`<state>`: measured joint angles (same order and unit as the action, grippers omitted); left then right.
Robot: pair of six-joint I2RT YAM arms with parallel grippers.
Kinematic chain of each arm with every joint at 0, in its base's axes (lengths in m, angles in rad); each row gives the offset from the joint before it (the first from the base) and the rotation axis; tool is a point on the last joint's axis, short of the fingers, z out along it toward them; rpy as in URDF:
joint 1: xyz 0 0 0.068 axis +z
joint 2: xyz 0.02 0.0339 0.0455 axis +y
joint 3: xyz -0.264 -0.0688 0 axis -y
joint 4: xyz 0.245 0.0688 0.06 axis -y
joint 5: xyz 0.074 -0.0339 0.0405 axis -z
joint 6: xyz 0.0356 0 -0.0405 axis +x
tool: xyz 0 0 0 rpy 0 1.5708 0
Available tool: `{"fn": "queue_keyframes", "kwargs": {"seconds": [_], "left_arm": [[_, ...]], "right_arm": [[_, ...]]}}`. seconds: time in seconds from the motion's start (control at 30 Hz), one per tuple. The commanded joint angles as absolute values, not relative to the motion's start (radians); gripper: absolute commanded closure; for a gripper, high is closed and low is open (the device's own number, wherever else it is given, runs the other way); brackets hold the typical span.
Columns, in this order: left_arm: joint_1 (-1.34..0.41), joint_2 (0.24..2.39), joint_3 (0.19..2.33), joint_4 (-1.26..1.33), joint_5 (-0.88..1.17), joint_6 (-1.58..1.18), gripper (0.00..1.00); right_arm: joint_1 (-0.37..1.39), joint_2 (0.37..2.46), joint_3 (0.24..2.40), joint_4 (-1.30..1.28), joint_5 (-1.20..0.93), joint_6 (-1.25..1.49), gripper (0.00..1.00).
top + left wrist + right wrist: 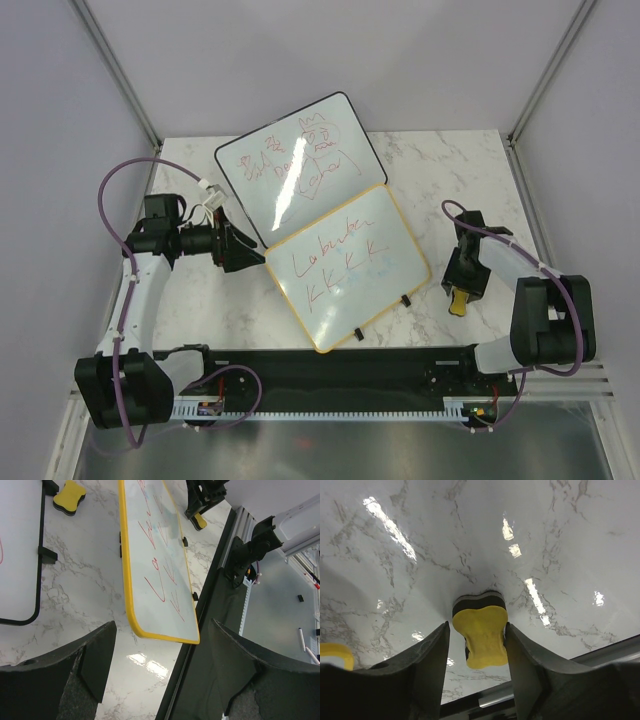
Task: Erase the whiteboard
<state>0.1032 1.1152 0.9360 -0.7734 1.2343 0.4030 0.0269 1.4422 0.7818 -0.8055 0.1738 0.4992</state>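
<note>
The whiteboard has a yellow frame and red writing, and two black clips on its near edge. It lies tilted in the middle of the table. My left gripper is open at the board's left corner, and the corner shows just ahead of the wide jaws. A yellow eraser lies on the marble at the right. My right gripper straddles it from above. The right finger touches the eraser and a thin gap remains at the left finger. From above, the right gripper stands over the eraser.
A larger black-framed whiteboard with red scribbles lies behind, along the yellow one's far edge. A second yellow eraser sits beyond it in the left wrist view. A black rail runs along the table's near edge.
</note>
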Motion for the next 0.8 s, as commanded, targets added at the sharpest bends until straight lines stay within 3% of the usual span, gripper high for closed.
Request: {"fn": "queue_keyframes", "kwargs": {"seconds": [0.0, 0.33, 0.43, 0.77], "left_arm": [[0.104, 1.106, 0.959, -0.785, 1.256, 0.434, 0.18], [0.106, 1.108, 0.943, -0.775, 1.183, 0.417, 0.18], [0.107, 1.104, 0.928, -0.723, 1.109, 0.358, 0.18], [0.1, 1.094, 0.855, -0.634, 1.094, 0.327, 0.18]], "right_arm": [[0.026, 1.44, 0.781, -0.779, 0.161, 0.5, 0.46], [0.028, 1.408, 0.772, -0.781, 0.149, 0.514, 0.8], [0.035, 1.391, 0.778, -0.781, 0.175, 0.511, 0.99], [0.1, 1.226, 0.968, -0.756, 0.291, 0.378, 1.0]]}}
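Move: The yellow-and-black eraser lies practically between the right gripper's open fingers, its middle about 1 cm below the hand point. From that hand the middle of the yellow-framed whiteboard is some 27 cm to the left and 8 cm ahead, while the nearer black clip on its lower edge is roughly 13 cm to the left and level. From the left hand, the eraser is about 48 cm to the right, 3 cm back and 21 cm below. Close the right fingers on the eraser's narrow waist and pinch it while the hand stays almost still; then raise it about 5 cm and carry it some 4 cm forward, gathering speed, with the fingertips tilting forward about 10 degrees. Meanwhile sink the open left gripper about 3 cm and ease it slightly forward and left, turning it a little. ##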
